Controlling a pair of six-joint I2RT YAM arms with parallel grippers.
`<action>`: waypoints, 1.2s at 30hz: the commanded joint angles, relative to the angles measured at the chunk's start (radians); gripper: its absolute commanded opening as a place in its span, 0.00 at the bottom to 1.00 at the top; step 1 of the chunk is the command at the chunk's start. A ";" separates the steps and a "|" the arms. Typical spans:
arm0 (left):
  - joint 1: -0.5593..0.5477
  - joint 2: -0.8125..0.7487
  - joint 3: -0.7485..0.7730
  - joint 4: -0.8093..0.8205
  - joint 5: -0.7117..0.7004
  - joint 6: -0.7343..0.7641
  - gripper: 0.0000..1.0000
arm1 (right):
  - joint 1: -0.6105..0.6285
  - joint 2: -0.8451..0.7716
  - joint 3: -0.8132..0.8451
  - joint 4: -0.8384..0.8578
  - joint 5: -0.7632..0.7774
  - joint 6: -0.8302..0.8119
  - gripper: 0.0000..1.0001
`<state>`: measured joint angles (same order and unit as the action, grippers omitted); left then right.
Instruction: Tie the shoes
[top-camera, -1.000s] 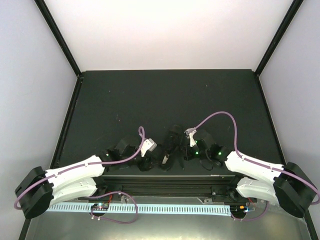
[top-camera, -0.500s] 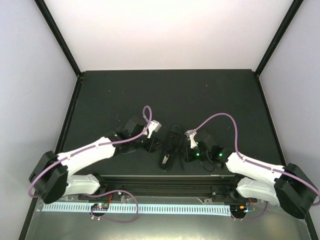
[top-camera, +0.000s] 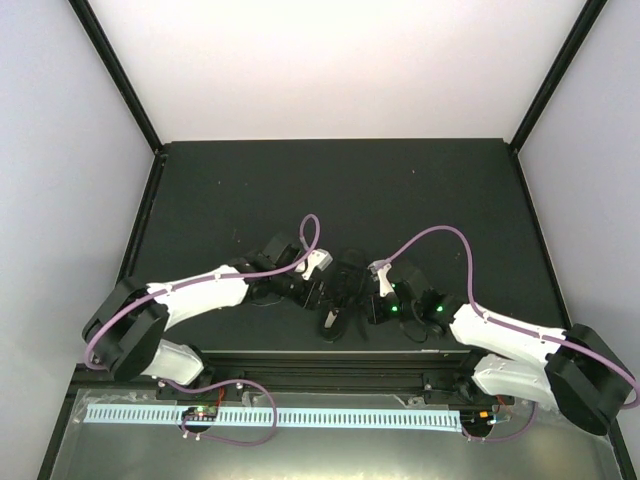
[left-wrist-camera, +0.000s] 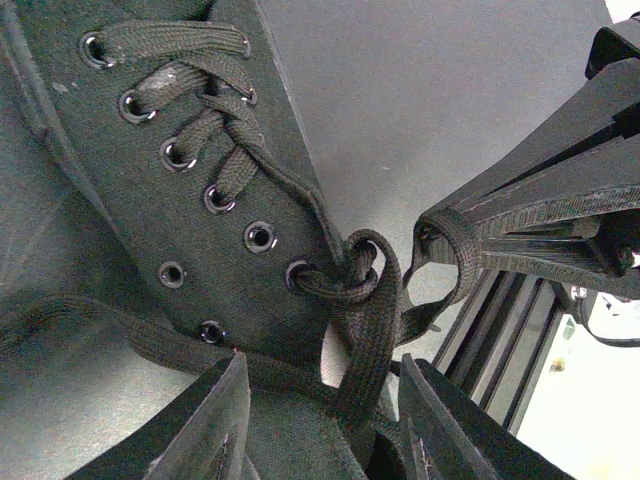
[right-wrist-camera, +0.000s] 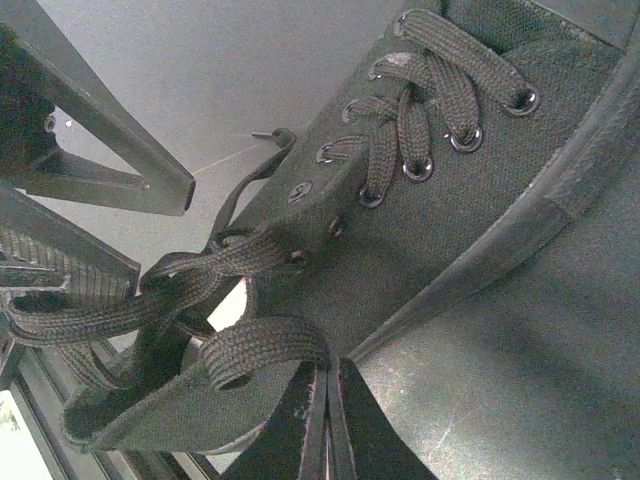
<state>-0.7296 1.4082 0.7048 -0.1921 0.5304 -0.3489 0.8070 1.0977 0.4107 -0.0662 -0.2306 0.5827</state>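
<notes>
The small black lace-up shoe (top-camera: 345, 285) lies near the table's front edge, toe pointing away, with both grippers at its sides. My left gripper (top-camera: 312, 290) is at the shoe's left side. In the left wrist view it (left-wrist-camera: 325, 425) is open, and a lace strand (left-wrist-camera: 365, 360) runs down from the crossed laces (left-wrist-camera: 352, 272) between its fingers. My right gripper (top-camera: 372, 300) is at the shoe's right side. In the right wrist view it (right-wrist-camera: 325, 415) is shut on a lace loop (right-wrist-camera: 262, 350) at the shoe's opening. The pale lining (right-wrist-camera: 232, 305) shows through a gap.
The black table (top-camera: 340, 190) is bordered by a dark rail (top-camera: 330, 362) just behind the shoe's heel. White walls stand at the back and both sides. In the left wrist view the right gripper's fingers (left-wrist-camera: 560, 190) are close by, at the upper right.
My left arm has swung right and forward from the front rail up to the shoe's left side. My right gripper and the shoe have hardly moved.
</notes>
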 joint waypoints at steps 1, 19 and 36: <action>0.002 0.020 0.025 0.039 0.049 0.016 0.42 | -0.003 0.004 0.011 0.026 -0.016 -0.001 0.02; 0.002 0.087 0.030 0.066 0.076 0.004 0.09 | -0.003 -0.010 0.025 0.012 -0.004 0.011 0.02; 0.002 -0.001 -0.045 0.223 0.012 -0.025 0.02 | -0.001 0.065 0.142 0.043 -0.012 0.015 0.02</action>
<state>-0.7296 1.4254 0.6685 -0.0326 0.5579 -0.3634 0.8074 1.1419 0.5175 -0.0597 -0.2394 0.5869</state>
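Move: The lace strand I want is almost between my left fingertips, only about 1 cm to the right and 2 cm below. The knot lies about 1 cm forward, 2 cm right and 2 cm below that hand; the shoe's middle is about 2 cm ahead, 4 cm right and 4 cm down. From my right hand, which already pinches a lace loop, the strand is some 5 cm left, level fore and aft and 1 cm lower, with the knot about 4 cm left, 1 cm ahead and 1 cm below. I sink my half-open left hand about 1.5 cm beside the knot while its fingers shut fully, pinching the lace strand there, then lift it some 2 cm, easing slightly right and forward. As that lift begins, my right hand, still until then, keeps its pinch on the loop and rises about 3 cm, also going left and forward by 2 cm each, towards the left fingers. ##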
